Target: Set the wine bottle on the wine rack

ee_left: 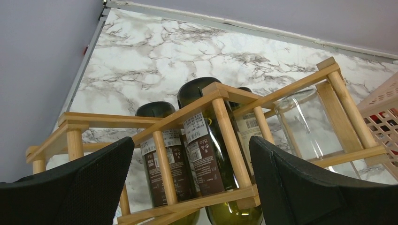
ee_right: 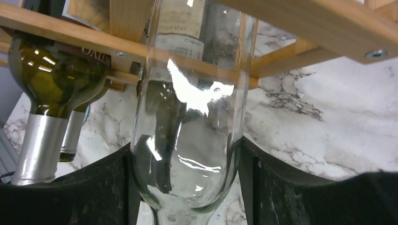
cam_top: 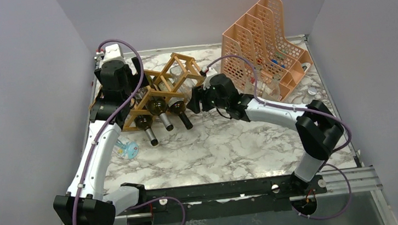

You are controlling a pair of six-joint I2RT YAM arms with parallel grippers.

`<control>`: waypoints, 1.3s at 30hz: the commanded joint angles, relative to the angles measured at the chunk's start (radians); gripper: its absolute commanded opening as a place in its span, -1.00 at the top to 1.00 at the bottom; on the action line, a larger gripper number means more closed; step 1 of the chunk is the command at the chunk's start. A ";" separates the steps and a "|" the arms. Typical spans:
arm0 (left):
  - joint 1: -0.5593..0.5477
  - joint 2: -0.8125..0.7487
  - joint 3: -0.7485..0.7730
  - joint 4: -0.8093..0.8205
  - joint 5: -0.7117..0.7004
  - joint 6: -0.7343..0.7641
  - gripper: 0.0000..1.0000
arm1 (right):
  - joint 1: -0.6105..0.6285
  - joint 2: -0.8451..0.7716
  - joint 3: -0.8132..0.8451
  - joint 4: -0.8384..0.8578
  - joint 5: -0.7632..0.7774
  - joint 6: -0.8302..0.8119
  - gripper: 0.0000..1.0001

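Observation:
The wooden wine rack (cam_top: 166,74) stands at the back left and holds three dark green bottles (cam_top: 161,116) with their necks pointing forward. My right gripper (cam_top: 198,99) is shut on a clear glass wine bottle (ee_right: 192,108) at its shoulder. The bottle's body lies inside a right-hand cell of the rack (ee_right: 300,23). It also shows in the left wrist view (ee_left: 305,122), behind the rack's sticks (ee_left: 225,136). My left gripper (cam_top: 127,75) is open and empty above the rack's left part, and its jaws stand wide apart.
A peach plastic mesh file holder (cam_top: 262,46) stands at the back right, close to the right arm. A small light-blue object (cam_top: 129,149) lies by the left arm. Small items (cam_top: 310,88) lie near the right edge. Walls enclose the table on three sides.

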 commanded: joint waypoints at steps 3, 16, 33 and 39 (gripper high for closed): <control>0.006 -0.045 0.021 -0.021 0.049 0.024 -0.98 | -0.024 0.056 0.099 0.109 -0.027 -0.076 0.70; 0.006 -0.045 0.023 -0.042 0.067 0.042 -0.98 | -0.034 0.135 0.192 0.017 0.074 -0.187 -0.10; 0.006 -0.052 0.025 -0.057 0.081 0.058 -0.98 | -0.034 0.105 0.190 -0.040 0.060 -0.233 -0.69; 0.006 -0.072 0.041 -0.071 0.100 0.067 -0.98 | -0.033 0.026 0.174 -0.064 0.082 -0.225 -0.85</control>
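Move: The right hand holds the clear glass bottle, its base already entering the rack's right-end bay; that bay's middle lies about 8 cm ahead, 2 cm left and 4 cm below. The black-necked bottle lies in the rack roughly level fore and aft and 6 cm to this hand's left; the nearest silver-necked bottle is some 13 cm left and 1 cm ahead. From the left hand, the bay is about 6 cm forward, 18 cm right and 17 cm below. Forward goes the right hand, about 5 cm and sinking a centimetre, sliding the glass bottle base-first farther into the rack's right-end bay, while rolling some 10 degrees about its fingers, left side down. It then stops there and opens its fingers to release the grip, staying around the bottle's neck end. ##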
